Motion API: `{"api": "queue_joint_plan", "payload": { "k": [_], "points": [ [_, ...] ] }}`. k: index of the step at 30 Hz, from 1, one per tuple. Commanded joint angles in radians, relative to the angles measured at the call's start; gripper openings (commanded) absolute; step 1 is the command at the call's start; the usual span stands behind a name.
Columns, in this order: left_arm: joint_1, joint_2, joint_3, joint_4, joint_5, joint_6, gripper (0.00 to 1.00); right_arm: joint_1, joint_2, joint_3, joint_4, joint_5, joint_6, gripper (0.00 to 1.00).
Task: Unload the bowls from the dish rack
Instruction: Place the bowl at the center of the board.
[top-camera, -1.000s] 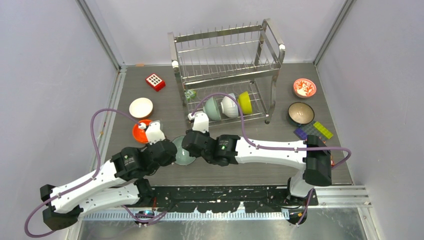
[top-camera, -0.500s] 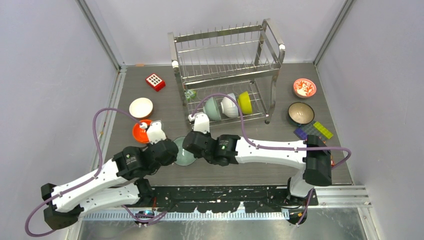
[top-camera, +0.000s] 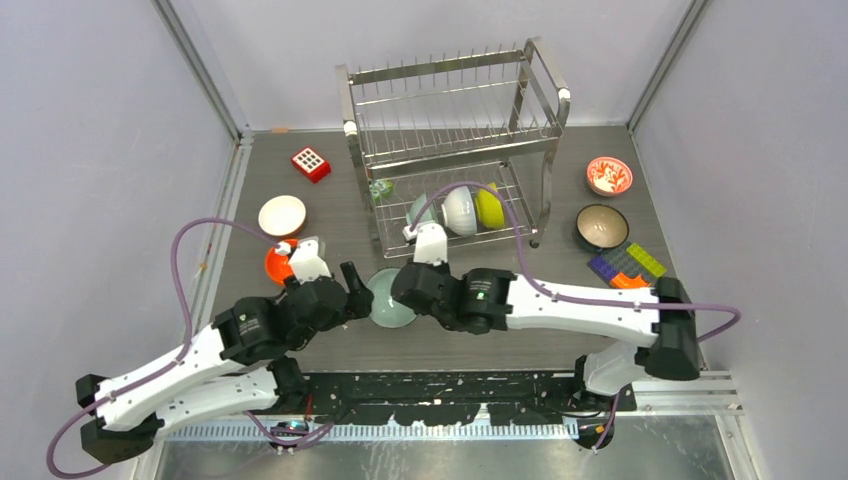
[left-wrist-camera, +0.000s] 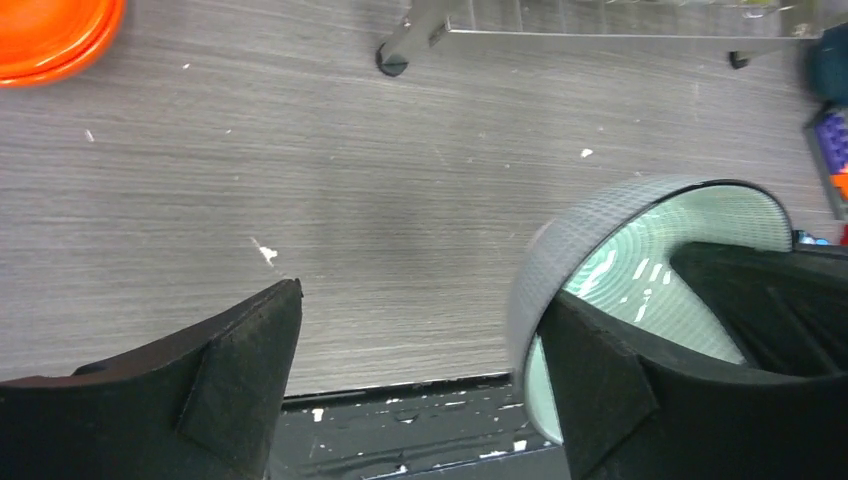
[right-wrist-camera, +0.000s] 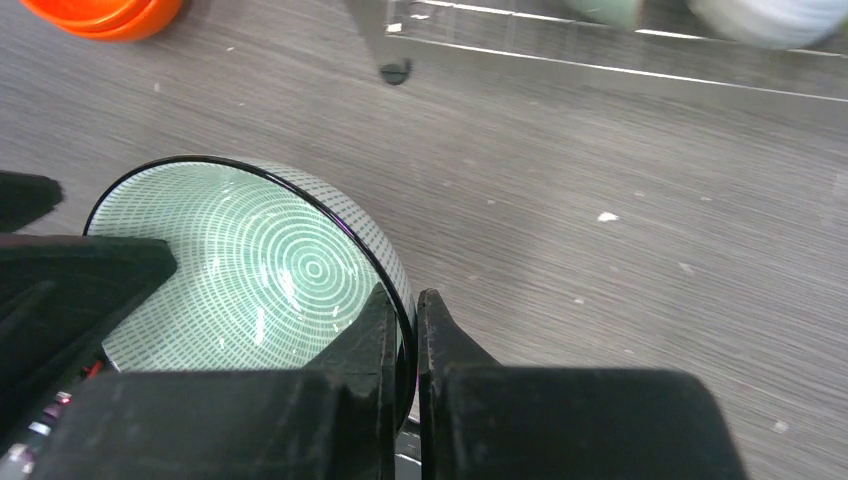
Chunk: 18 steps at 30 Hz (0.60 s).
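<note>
A pale teal ring-patterned bowl (top-camera: 390, 298) (right-wrist-camera: 260, 270) hangs tilted between both arms at the near middle of the table. My right gripper (top-camera: 407, 297) (right-wrist-camera: 404, 312) is shut on its rim, one finger inside and one outside. My left gripper (top-camera: 360, 293) (left-wrist-camera: 420, 330) stands open beside it; the bowl's (left-wrist-camera: 640, 260) grey wall lies against the inner side of its right finger. The dish rack (top-camera: 450, 150) stands at the back, with a teal bowl (top-camera: 422, 208), a white bowl (top-camera: 460, 210) and a lime bowl (top-camera: 490, 203) on edge in its lower tier.
On the table left of the rack lie a white bowl (top-camera: 282, 215), an orange bowl (top-camera: 280, 266) and a red dotted block (top-camera: 311, 163). To the right sit a red-and-white bowl (top-camera: 609, 176), a dark bowl (top-camera: 602, 226) and flat coloured bricks (top-camera: 628, 264).
My left gripper has opened and let go of the patterned bowl. My right gripper has closed on the bowl's rim and carried it slightly to the right.
</note>
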<state>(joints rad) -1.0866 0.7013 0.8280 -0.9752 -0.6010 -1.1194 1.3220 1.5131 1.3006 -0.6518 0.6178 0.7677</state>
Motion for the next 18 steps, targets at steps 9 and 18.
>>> {"api": "queue_joint_plan", "payload": {
  "k": [9,18],
  "points": [
    [-0.001,-0.156,-0.086,0.134,-0.096,0.180,0.88,-0.169,-0.434,-0.134,-0.470,0.209,0.157,0.01],
    [0.000,-0.114,-0.137,0.179,-0.066,0.159,0.88,-0.475,-0.610,-0.361,-0.444,0.032,0.247,0.01]
  ]
}}
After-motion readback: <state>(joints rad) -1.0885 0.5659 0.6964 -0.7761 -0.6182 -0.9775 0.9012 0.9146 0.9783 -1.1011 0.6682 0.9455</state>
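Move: The right hand, out by the left hand, already holds the pale green bowl by its rim. The grey board with bricks lies some 50 cm to its right, 5 cm ahead and about 15 cm below; the dark bowl about 44 cm right and 13 cm ahead, and the rack's near right foot 28 cm right, 10 cm ahead, both equally low. From the left hand the green bowl is some 6 cm right, the board about 60 cm right, 5 cm ahead. Keeping its pinch on the green bowl's rim, the right hand carries the bowl about 25 cm rightward in front of the rack, towards the dark bowl and the brick board. It first climbs some 5 cm, then sinks back while speeding up and turning clockwise about 30 degrees. The left hand, already open, rises about 5 cm and drifts as far right, then comes back down and left. ##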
